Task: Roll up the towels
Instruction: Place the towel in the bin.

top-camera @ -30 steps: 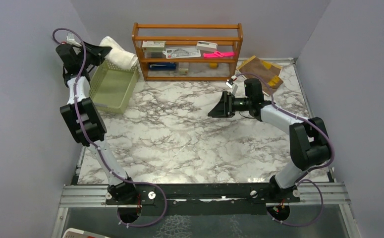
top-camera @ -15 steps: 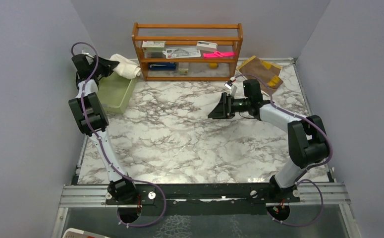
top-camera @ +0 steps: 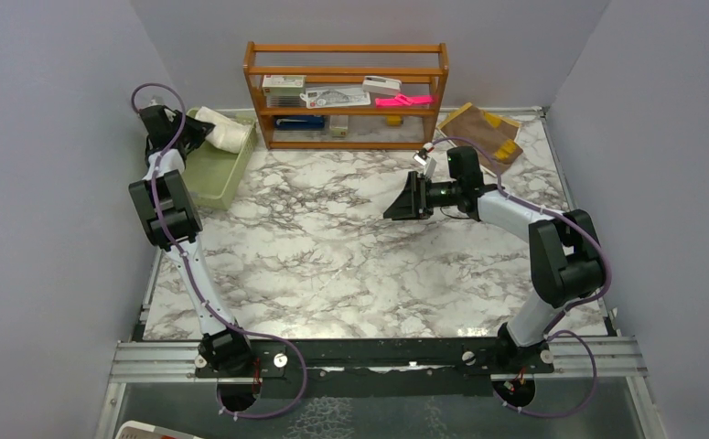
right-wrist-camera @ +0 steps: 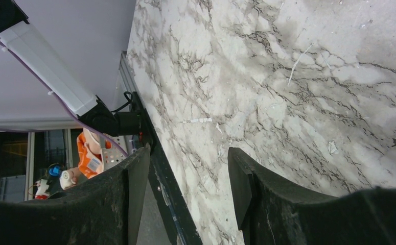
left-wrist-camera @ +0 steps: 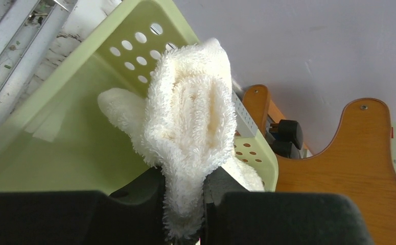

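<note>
A rolled cream-white towel [left-wrist-camera: 193,127] is pinched between the fingers of my left gripper [left-wrist-camera: 184,191], which is shut on it over the pale green basket [left-wrist-camera: 57,148]. From above, the white towel [top-camera: 224,133] lies across the basket [top-camera: 213,169] at the back left, with the left gripper [top-camera: 190,131] at its left end. The brown towel with yellow patches [top-camera: 483,128] lies flat at the back right of the table. My right gripper [top-camera: 398,201] hangs open over the middle of the marble table, holding nothing; its jaws [right-wrist-camera: 188,178] frame only bare table.
A wooden shelf [top-camera: 346,91] with boxes, papers and a pink item stands at the back centre, right of the basket. Grey walls close in on the left, back and right. A metal rail [top-camera: 378,357] runs along the near table edge.
My left arm has swung down with the white towel, bringing it from above the basket to rest low across the basket's far end. The right arm has barely moved.
</note>
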Controlling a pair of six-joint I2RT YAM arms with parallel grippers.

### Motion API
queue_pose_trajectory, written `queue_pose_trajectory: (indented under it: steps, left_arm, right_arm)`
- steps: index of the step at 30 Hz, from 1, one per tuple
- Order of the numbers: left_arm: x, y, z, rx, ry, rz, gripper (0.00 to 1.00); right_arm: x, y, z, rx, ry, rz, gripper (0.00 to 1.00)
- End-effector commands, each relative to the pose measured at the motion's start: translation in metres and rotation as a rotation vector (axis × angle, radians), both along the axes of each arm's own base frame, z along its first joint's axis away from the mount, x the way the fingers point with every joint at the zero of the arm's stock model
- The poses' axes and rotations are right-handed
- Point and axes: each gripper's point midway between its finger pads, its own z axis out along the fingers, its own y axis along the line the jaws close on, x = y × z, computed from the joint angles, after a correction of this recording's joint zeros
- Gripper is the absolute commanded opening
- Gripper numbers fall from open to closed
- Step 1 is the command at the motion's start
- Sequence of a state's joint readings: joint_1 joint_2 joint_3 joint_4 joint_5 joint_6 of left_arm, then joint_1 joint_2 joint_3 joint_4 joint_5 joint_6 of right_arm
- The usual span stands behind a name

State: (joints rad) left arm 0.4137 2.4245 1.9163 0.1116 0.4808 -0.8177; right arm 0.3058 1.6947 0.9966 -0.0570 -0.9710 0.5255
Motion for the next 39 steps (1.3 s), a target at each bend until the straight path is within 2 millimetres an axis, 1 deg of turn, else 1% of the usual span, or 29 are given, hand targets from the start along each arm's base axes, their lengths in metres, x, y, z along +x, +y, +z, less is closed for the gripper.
queue_pose_trajectory:
  steps: [1,3,5,6,8,9,11,14,15,16,20,26,28,29,30,32,33,35,36,38,39]
  left_arm:
    - [-0.01,0.056,-0.026,0.007,0.092,0.21,0.14]
    - [-0.013,0.06,-0.029,0.017,0.116,0.227,0.16]
    - [-0.016,0.06,-0.027,0.023,0.123,0.234,0.25]
    - [-0.016,0.06,-0.026,0.025,0.124,0.234,0.34]
    - [-0.017,0.058,-0.023,0.019,0.127,0.225,0.61]
    - [-0.017,0.057,-0.022,0.016,0.129,0.217,0.71]
    - [-0.019,0.054,-0.019,0.012,0.14,0.209,0.76]
    - [-0.023,0.05,-0.007,0.011,0.137,0.204,0.79]
    - [-0.024,0.049,-0.003,0.013,0.137,0.204,0.92]
    - [-0.025,0.048,0.003,0.018,0.135,0.205,0.96]
    - [-0.034,0.044,0.025,0.114,0.194,0.226,0.98]
    - [-0.056,0.042,0.051,0.192,0.265,0.271,0.99]
    - [-0.062,0.034,0.058,0.209,0.27,0.259,0.99]
    - [-0.064,0.028,0.064,0.221,0.273,0.246,0.99]
    - [-0.067,0.022,0.069,0.235,0.272,0.236,0.99]
    - [-0.069,0.003,0.087,0.264,0.248,0.209,0.99]
    - [-0.07,-0.006,0.095,0.277,0.234,0.197,0.99]
    - [-0.069,-0.029,0.113,0.308,0.2,0.15,0.99]
    - [-0.07,-0.042,0.122,0.322,0.181,0.124,0.99]
    - [-0.075,-0.063,0.137,0.34,0.154,0.087,0.99]
    - [-0.078,-0.072,0.146,0.347,0.138,0.069,0.99]
  right_arm:
    - [0.007,-0.001,0.0,-0.011,-0.024,-0.004,0.58]
    - [0.006,-0.001,0.0,-0.014,-0.027,-0.005,0.58]
    - [0.006,-0.002,0.001,-0.013,-0.031,-0.007,0.58]
    - [0.006,-0.002,0.001,-0.013,-0.031,-0.006,0.58]
    - [0.006,-0.001,0.001,-0.01,-0.03,-0.003,0.58]
    - [0.006,-0.001,0.002,-0.009,-0.031,-0.003,0.58]
    - [0.005,-0.001,0.004,-0.006,-0.037,0.0,0.58]
    - [0.004,-0.001,0.007,-0.004,-0.046,-0.001,0.58]
    - [0.004,-0.001,0.008,-0.003,-0.051,-0.001,0.58]
    - [0.004,-0.001,0.01,-0.001,-0.056,-0.002,0.58]
    - [0.009,-0.003,0.018,-0.016,-0.087,-0.019,0.58]
    - [0.022,-0.004,0.047,-0.025,-0.183,-0.07,0.59]
    - [0.029,-0.008,0.058,-0.042,-0.243,-0.112,0.66]
    - [0.035,-0.012,0.063,-0.065,-0.283,-0.143,0.71]
    - [0.042,-0.018,0.069,-0.094,-0.324,-0.188,0.8]
    - [0.057,-0.035,0.079,-0.163,-0.396,-0.317,0.97]
    - [0.064,-0.044,0.085,-0.201,-0.443,-0.375,1.0]
    - [0.078,-0.07,0.09,-0.29,-0.499,-0.512,1.0]
    - [0.083,-0.085,0.089,-0.335,-0.502,-0.577,1.0]
    - [0.092,-0.119,0.085,-0.396,-0.49,-0.708,1.0]
    - [0.097,-0.14,0.081,-0.417,-0.458,-0.771,1.0]
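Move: Held in the left fingers by a fold near its left part, the towel already sits in the bin's far end, its middle about 3 cm to the hand's right and 3 cm below. The bin's middle lies some 6 cm back, 2 cm right and 6 cm below this hand; the wooden shelf's middle is about 3 cm ahead, 37 cm right and 4 cm higher. From the right hand, the bin's middle is roughly 27 cm ahead, 48 cm left and 9 cm lower. Easing down about 1.5 cm inside the bin, the left hand opens its fingers wide and lets go of the towel, draws back some 6 cm, tipping down, then climbs about 12 cm clear, swinging right at the end. Late on, the empty right hand rises and goes forward and right, opening fully as its fingers turn clockwise and lift. ##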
